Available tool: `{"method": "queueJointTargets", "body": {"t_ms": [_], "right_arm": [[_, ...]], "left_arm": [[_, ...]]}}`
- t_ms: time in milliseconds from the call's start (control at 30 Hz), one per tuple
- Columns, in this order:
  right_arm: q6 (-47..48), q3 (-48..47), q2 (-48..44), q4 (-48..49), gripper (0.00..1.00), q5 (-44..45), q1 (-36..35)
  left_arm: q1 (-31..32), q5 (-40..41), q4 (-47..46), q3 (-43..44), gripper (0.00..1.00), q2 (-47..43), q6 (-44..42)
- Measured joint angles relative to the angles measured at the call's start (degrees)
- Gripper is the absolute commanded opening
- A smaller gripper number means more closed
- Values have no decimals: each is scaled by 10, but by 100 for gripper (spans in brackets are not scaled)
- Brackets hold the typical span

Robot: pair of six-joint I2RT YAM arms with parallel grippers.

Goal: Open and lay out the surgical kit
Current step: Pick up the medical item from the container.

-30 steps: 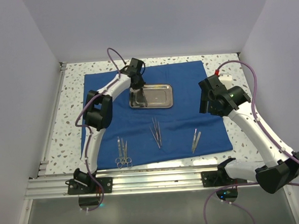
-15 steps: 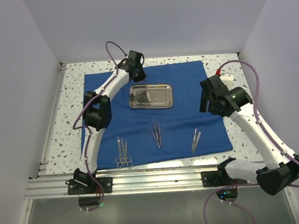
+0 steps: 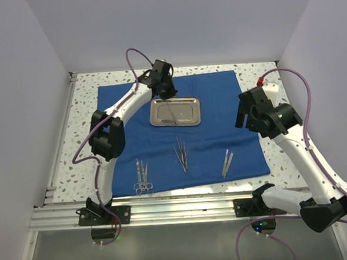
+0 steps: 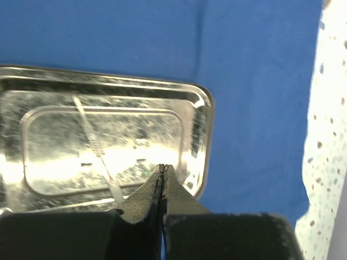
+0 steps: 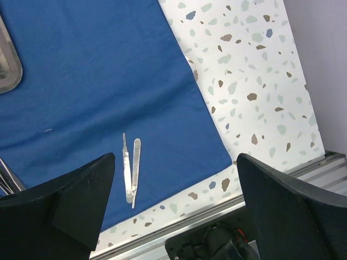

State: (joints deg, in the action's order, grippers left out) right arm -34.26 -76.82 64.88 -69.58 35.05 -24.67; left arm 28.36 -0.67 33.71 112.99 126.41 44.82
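The royal-blue cloth [image 3: 209, 136] lies spread flat on the table. The steel tray [image 3: 187, 111] sits on its far middle with one thin silver tool [image 3: 168, 113] inside; the tray [image 4: 195, 135] and that tool [image 4: 96, 149] also show in the left wrist view. My left gripper [image 3: 167, 90] hangs over the tray's far edge, shut [image 4: 162, 167] and empty. Scissors [image 3: 142, 180], forceps and tweezers [image 3: 181, 153] and two flat silver handles [image 3: 227, 162] lie on the cloth's near part. My right gripper [image 3: 243, 111] is open [image 5: 176, 162] above the cloth's right edge, with the two handles [image 5: 130, 169] below it.
Speckled tabletop [image 3: 85, 88] surrounds the cloth. White walls enclose the left, far and right sides. An aluminium rail [image 3: 178, 209] runs along the near edge. The cloth's corner [image 5: 219, 157] and a tray corner [image 5: 6, 65] show in the right wrist view.
My left gripper has lifted off the tray's left part and moved toward its far edge; the thin tool stays in the tray. My right arm has shifted slightly to the right.
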Motion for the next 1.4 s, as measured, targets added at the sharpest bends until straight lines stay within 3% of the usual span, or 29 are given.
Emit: {"method": "queueJointTargets", "body": {"t_ms": [100, 200, 300, 433, 967, 1400], "right_arm": [[0, -1, -6, 0, 98, 0, 0], [0, -1, -12, -1, 98, 0, 0], [0, -1, -19, -1, 98, 0, 1], [0, -1, -28, -3, 98, 1, 2], [-2, -1, -34, -18, 98, 15, 3], [-2, -1, -34, -18, 98, 15, 4]], "left_arm": [[22, -2, 0, -3, 0, -16, 2], [31, 7, 28, 16, 30, -13, 3], [29, 22, 53, 31, 40, -7, 1], [28, 50, 79, 32, 45, 8, -6], [79, 120, 165, 33, 48, 69, -16], [82, 132, 167, 26, 45, 90, -16]]}}
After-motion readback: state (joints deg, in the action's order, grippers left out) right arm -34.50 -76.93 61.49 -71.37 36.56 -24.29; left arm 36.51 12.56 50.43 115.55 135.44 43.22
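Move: The medical item, a slim scalpel handle lying lengthwise in the tray, has its middle about 2 cm back and 1 cm left of the left hand, some 11 cm below it; its near end reaches the tray's near rim. The tray's middle is likewise 2 cm back, straight in line sideways, 12 cm down. The tweezers lie some 21 cm back and 1 cm right. From the right hand the item is about 22 cm ahead, 29 cm left and 23 cm below. No contact can be made out yet: the left hand ends with its fingers astride the near end of the medical item, by the tray's near rim. It first lifts back and right a little, opening from shut to about half, then comes left again, sinking and drawing back to end some 10 cm lower and 7 cm nearer its base, while the wrist turns about 25 degrees so that the fingers point more steeply down. ##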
